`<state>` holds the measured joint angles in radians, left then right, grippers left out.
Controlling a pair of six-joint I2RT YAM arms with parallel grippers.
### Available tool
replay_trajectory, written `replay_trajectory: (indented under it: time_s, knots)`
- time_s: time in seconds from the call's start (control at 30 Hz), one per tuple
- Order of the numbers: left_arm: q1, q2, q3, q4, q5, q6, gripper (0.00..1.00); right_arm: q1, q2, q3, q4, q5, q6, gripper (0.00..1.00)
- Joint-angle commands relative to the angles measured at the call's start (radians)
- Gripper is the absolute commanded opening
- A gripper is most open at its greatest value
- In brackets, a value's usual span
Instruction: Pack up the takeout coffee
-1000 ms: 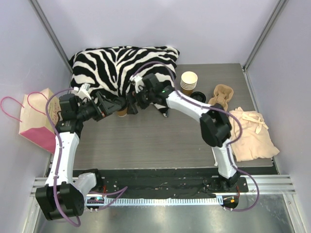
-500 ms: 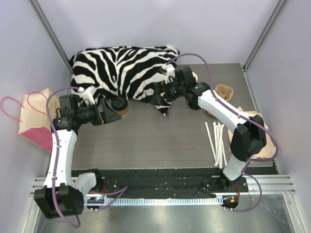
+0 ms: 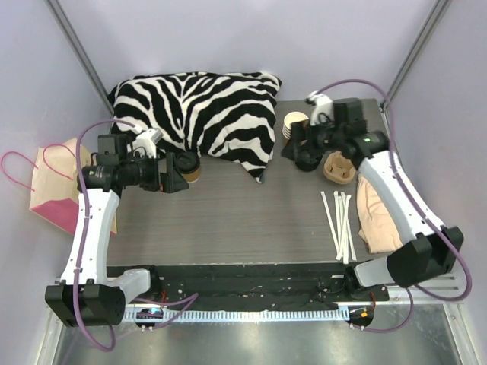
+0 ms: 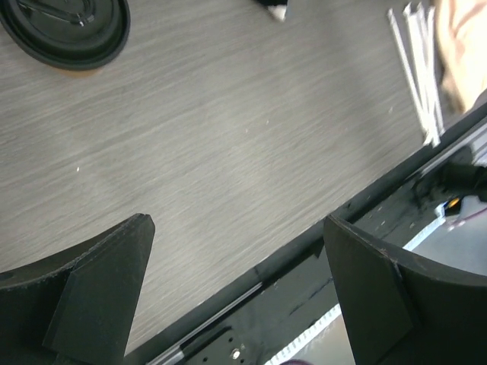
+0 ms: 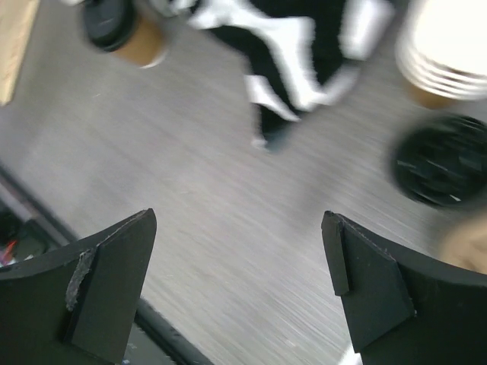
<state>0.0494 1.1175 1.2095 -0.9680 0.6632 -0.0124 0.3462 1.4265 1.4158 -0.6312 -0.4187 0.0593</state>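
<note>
The takeout coffee (image 3: 189, 166), a brown paper cup with a black lid, stands upright at the front edge of the zebra cloth (image 3: 199, 112). My left gripper (image 3: 173, 177) hangs just left of it, open and empty. In the left wrist view its black lid (image 4: 66, 29) shows at the top left, well clear of the open gripper (image 4: 237, 251). My right gripper (image 3: 299, 149) is far to the right by the lidless cup stack (image 3: 295, 126), open and empty. The blurred right wrist view has the coffee (image 5: 125, 32) at the top left, beyond the open gripper (image 5: 240, 251).
A kraft and pink paper bag (image 3: 52, 187) stands off the table's left edge. Loose black lids (image 3: 309, 160) lie in front of the cup stack, beside a brown cup carrier (image 3: 341, 168). White straws (image 3: 338, 222) and a beige cloth (image 3: 384, 217) lie at the right.
My right arm has swung away from the coffee to the back right by the cup stack, uncovering the straws. My left gripper has backed off slightly to the front. The coffee stays put.
</note>
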Motion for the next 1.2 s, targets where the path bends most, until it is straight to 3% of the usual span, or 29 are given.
replay_trajectory:
  time_s: [0.0, 0.2, 0.23, 0.33, 0.5, 0.77, 1.17]
  knots:
    - [-0.09, -0.002, 0.041, -0.035, -0.083, 0.069, 1.0, -0.235, -0.073, -0.003, -0.192, -0.003, -0.139, 1.0]
    - [-0.152, -0.007, 0.064, 0.023, -0.1, 0.017, 0.99, -0.484, -0.026, 0.014, -0.317, 0.04, -0.205, 0.89]
    - [-0.151, -0.01, 0.064, 0.032, -0.09, 0.015, 1.0, -0.534, 0.007, 0.018, -0.334, 0.053, -0.207, 0.82]
    - [-0.152, -0.016, 0.055, 0.055, -0.071, -0.021, 1.0, -0.59, 0.066, 0.038, -0.344, 0.092, -0.185, 0.63]
    - [-0.152, -0.028, 0.042, 0.078, -0.057, -0.037, 1.0, -0.595, 0.175, 0.072, -0.315, 0.184, -0.119, 0.49]
    - [-0.151, -0.039, 0.019, 0.112, -0.045, -0.064, 1.0, -0.593, 0.359, 0.175, -0.268, 0.267, -0.076, 0.4]
    - [-0.152, -0.016, 0.025, 0.132, -0.039, -0.081, 1.0, -0.592, 0.496, 0.296, -0.237, 0.244, -0.016, 0.37]
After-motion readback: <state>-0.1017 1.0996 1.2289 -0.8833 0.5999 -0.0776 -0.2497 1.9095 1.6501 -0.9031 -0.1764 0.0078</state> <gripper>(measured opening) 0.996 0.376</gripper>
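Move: The empty cup carrier is what I'm after: about 12 cm ahead of my right hand, 22 cm to its right and 21 cm below. The black lids lie some 11 cm ahead and 11 cm right of that hand, the stacked paper cups about 16 cm ahead and 7 cm right, and the white straws about 11 cm back and 24 cm right. From my left hand the carrier is some 20 cm ahead, 52 cm right and 20 cm down. I swing my right hand fast to the right, about 27 cm, past the near side of the lids and carrier, sinking some 14 cm and only then easing forward 7 cm to the carrier's right-hand side. Its fingers tip downward, turn some 40 degrees clockwise and narrow from wide open to under half, touching nothing. My left hand, empty and open, shifts about 3 cm right. ##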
